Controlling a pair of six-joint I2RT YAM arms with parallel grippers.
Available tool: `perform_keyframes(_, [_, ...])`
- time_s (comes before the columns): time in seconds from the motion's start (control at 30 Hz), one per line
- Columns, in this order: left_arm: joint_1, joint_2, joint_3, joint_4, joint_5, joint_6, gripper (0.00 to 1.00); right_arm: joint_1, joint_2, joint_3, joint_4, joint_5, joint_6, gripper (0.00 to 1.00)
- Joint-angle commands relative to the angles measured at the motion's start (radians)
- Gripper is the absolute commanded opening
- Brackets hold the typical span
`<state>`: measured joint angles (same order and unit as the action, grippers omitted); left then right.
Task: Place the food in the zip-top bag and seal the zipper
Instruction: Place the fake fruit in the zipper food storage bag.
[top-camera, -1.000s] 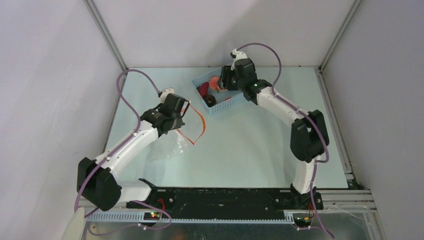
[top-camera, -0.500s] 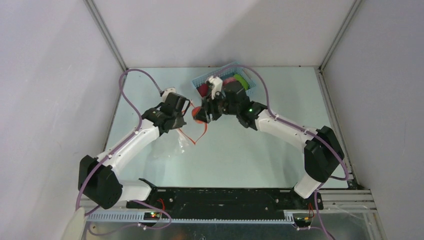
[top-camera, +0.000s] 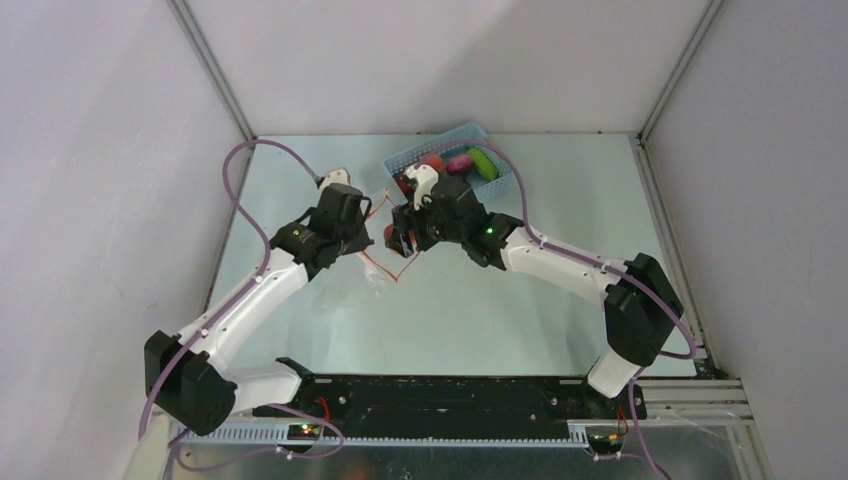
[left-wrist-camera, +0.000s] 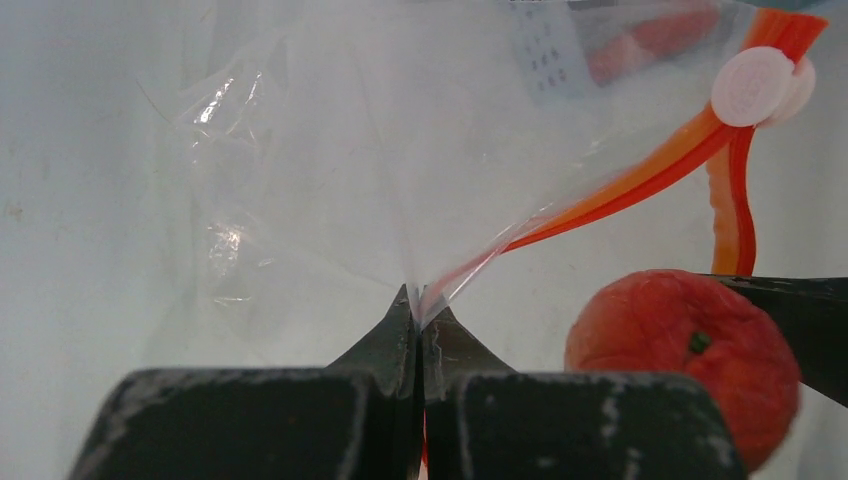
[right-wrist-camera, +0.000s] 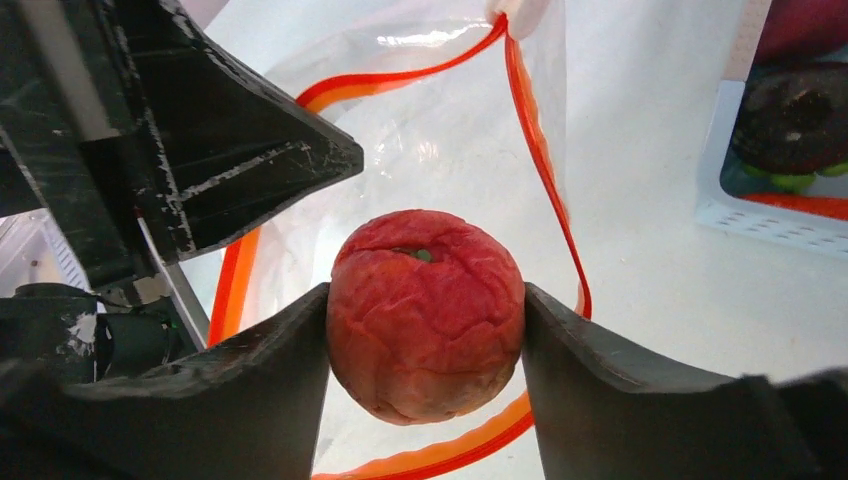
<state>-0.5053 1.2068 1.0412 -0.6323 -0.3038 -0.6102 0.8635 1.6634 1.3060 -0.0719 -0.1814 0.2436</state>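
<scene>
My left gripper (left-wrist-camera: 420, 300) is shut on the rim of the clear zip-top bag (left-wrist-camera: 330, 150) and holds its mouth up off the table. The red-orange zipper (right-wrist-camera: 545, 160) loops open, with a white slider (left-wrist-camera: 755, 85) at its far end. My right gripper (right-wrist-camera: 425, 322) is shut on a round red toy fruit (right-wrist-camera: 425, 300), both fingers against its sides, right over the bag's mouth. In the top view the two grippers meet near the table's middle, right gripper (top-camera: 397, 238) beside left gripper (top-camera: 362, 230). More food lies in the basket: red (top-camera: 432, 162), purple (top-camera: 458, 163), green (top-camera: 483, 163).
The light-blue perforated basket (top-camera: 507, 183) stands at the back, just behind my right wrist; its corner (right-wrist-camera: 760, 215) shows in the right wrist view with a dark piece (right-wrist-camera: 795, 115) inside. Grey walls close in the table on three sides.
My right arm has carried the red fruit from the basket leftward to the bag's mouth. My left arm has shifted slightly, still pinching the bag's rim.
</scene>
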Motion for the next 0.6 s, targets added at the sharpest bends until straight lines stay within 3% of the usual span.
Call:
perform_keyframes(0.0, [0.006, -0.030, -0.012, 0.045, 0.035, 0.012, 0.00, 0.012, 0.001, 0.030, -0.011, 0.040, 0.008, 0.77])
perform_keyframes(0.13, [0.006, -0.028, -0.009, 0.044, 0.035, 0.012, 0.00, 0.015, -0.009, 0.036, -0.009, 0.026, 0.008, 0.96])
perform_keyframes(0.2, [0.007, -0.027, -0.008, 0.043, 0.028, 0.012, 0.00, 0.014, -0.018, 0.038, -0.005, 0.024, 0.007, 0.99])
perform_keyframes(0.5, [0.035, -0.028, -0.004, 0.021, -0.022, -0.011, 0.00, -0.047, -0.056, 0.065, 0.010, -0.034, 0.030, 0.99])
perform_keyframes(0.57, [0.046, -0.039, -0.007, 0.006, -0.090, -0.029, 0.00, -0.087, -0.062, 0.065, 0.032, -0.045, 0.049, 0.99])
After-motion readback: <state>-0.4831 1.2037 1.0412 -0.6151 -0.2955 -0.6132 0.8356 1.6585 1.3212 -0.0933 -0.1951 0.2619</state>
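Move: The right hand holds the red fruit right at the zipper food storage bag's open mouth, whose middle lies about 3 cm to its left and 3 cm below, level with it fore and aft. The bag's white slider stands some 10 cm ahead and 2 cm left of this hand, about 3 cm lower; the blue basket is some 20 cm ahead, 14 cm right and 16 cm below. From the left hand, the mouth's middle lies about 5 cm right and 2 cm lower. The right fingers let go of the red fruit at the bag's mouth, spreading from about two thirds open to fully wide while the hand stays nearly in place, dipping about half a centimetre and then easing about 1 cm forward. The left hand keeps its pinch on the mouth's near-side rim, almost still. ##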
